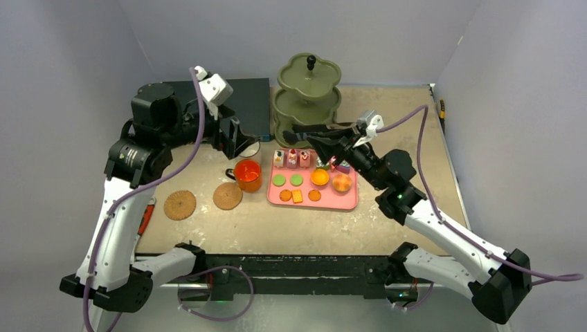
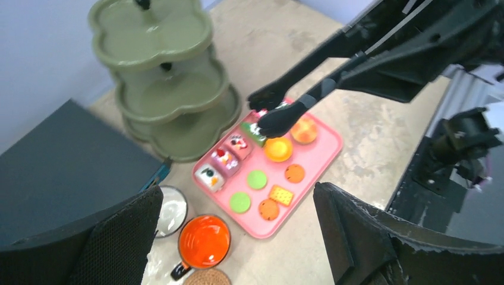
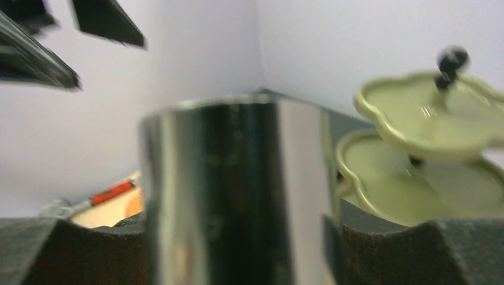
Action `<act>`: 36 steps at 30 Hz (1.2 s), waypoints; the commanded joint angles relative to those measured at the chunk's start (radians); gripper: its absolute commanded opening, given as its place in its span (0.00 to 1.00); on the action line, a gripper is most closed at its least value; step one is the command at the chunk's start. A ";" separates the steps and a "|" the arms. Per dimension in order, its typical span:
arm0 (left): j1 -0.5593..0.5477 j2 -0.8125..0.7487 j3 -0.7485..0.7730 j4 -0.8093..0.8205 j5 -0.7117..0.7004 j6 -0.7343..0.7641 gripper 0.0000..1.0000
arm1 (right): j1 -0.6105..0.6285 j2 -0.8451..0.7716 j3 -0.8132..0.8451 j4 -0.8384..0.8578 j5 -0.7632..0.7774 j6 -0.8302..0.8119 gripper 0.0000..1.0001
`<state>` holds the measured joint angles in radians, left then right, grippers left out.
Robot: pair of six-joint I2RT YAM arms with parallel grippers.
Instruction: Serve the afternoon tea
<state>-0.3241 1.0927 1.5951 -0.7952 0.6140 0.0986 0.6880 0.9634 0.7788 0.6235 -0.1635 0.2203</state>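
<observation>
The olive-green three-tier stand (image 1: 308, 97) (image 2: 166, 77) (image 3: 416, 148) stands empty at the back. In front of it, a pink tray (image 1: 346, 200) (image 2: 324, 151) carries tiny pink cakes (image 1: 292, 158) (image 2: 229, 157) and green biscuits (image 1: 287, 180) (image 2: 257, 179) and orange ones (image 2: 294, 173). My right gripper (image 1: 356, 142) (image 3: 238, 237) is shut on black tongs (image 1: 322, 135) (image 2: 321, 83). The tong tips hover over the tray's far end by a small green cake (image 2: 252, 132). My left gripper (image 1: 239, 142) (image 2: 238, 237) hangs open above the orange mug (image 1: 247, 174) (image 2: 204, 240) and the white mug (image 2: 169, 211). Two cork coasters (image 1: 180, 205) (image 1: 228, 196) lie to the left.
A flat dark-blue box (image 1: 242, 104) (image 2: 59, 160) lies at the back left beside the stand. An orange-handled tool (image 1: 145, 218) (image 3: 110, 191) lies at the table's left edge. Pale walls close in the back and both sides.
</observation>
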 commanded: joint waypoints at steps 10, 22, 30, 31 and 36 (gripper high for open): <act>-0.003 0.055 -0.018 -0.019 -0.233 0.009 0.99 | 0.000 0.035 -0.205 -0.002 0.368 -0.127 0.51; -0.003 0.055 -0.061 0.016 -0.225 0.041 0.98 | 0.021 0.272 -0.211 0.200 0.477 -0.085 0.50; -0.003 0.052 -0.061 0.020 -0.224 0.058 0.98 | 0.056 0.379 -0.180 0.246 0.544 -0.086 0.52; -0.003 0.052 -0.060 0.020 -0.223 0.060 0.98 | 0.061 0.391 -0.176 0.249 0.549 -0.085 0.52; -0.003 0.049 -0.060 0.022 -0.223 0.070 0.98 | 0.083 0.439 -0.159 0.261 0.583 -0.081 0.53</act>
<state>-0.3241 1.1599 1.5394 -0.8082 0.3962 0.1463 0.7532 1.3849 0.5632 0.8055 0.3569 0.1314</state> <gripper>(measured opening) 0.978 0.528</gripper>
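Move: The right hand holds the tongs high over the tray. The pink cake third from the left lies about 18 cm ahead of the hand, 3 cm left and roughly 37 cm below. Beside the cake at the same depth, the strawberry cupcake is 4 cm farther left and the green cake 5 cm to its right; the tiered stand rises some 11 cm beyond it. From the empty left hand, that pink cake is about 20 cm ahead and 16 cm right, far below. Keeping its hold on the tongs, the right hand sinks fast by some 22 cm while reaching about 9 cm forward, slipping a little right and then back left, turning clockwise and tipping down so that the black tong tips come close over the pink cake in the tray's far row. The left hand, empty and staying wide open, eases about 5 cm down and nearly as far forward, turning slightly counter-clockwise, and then waits. ##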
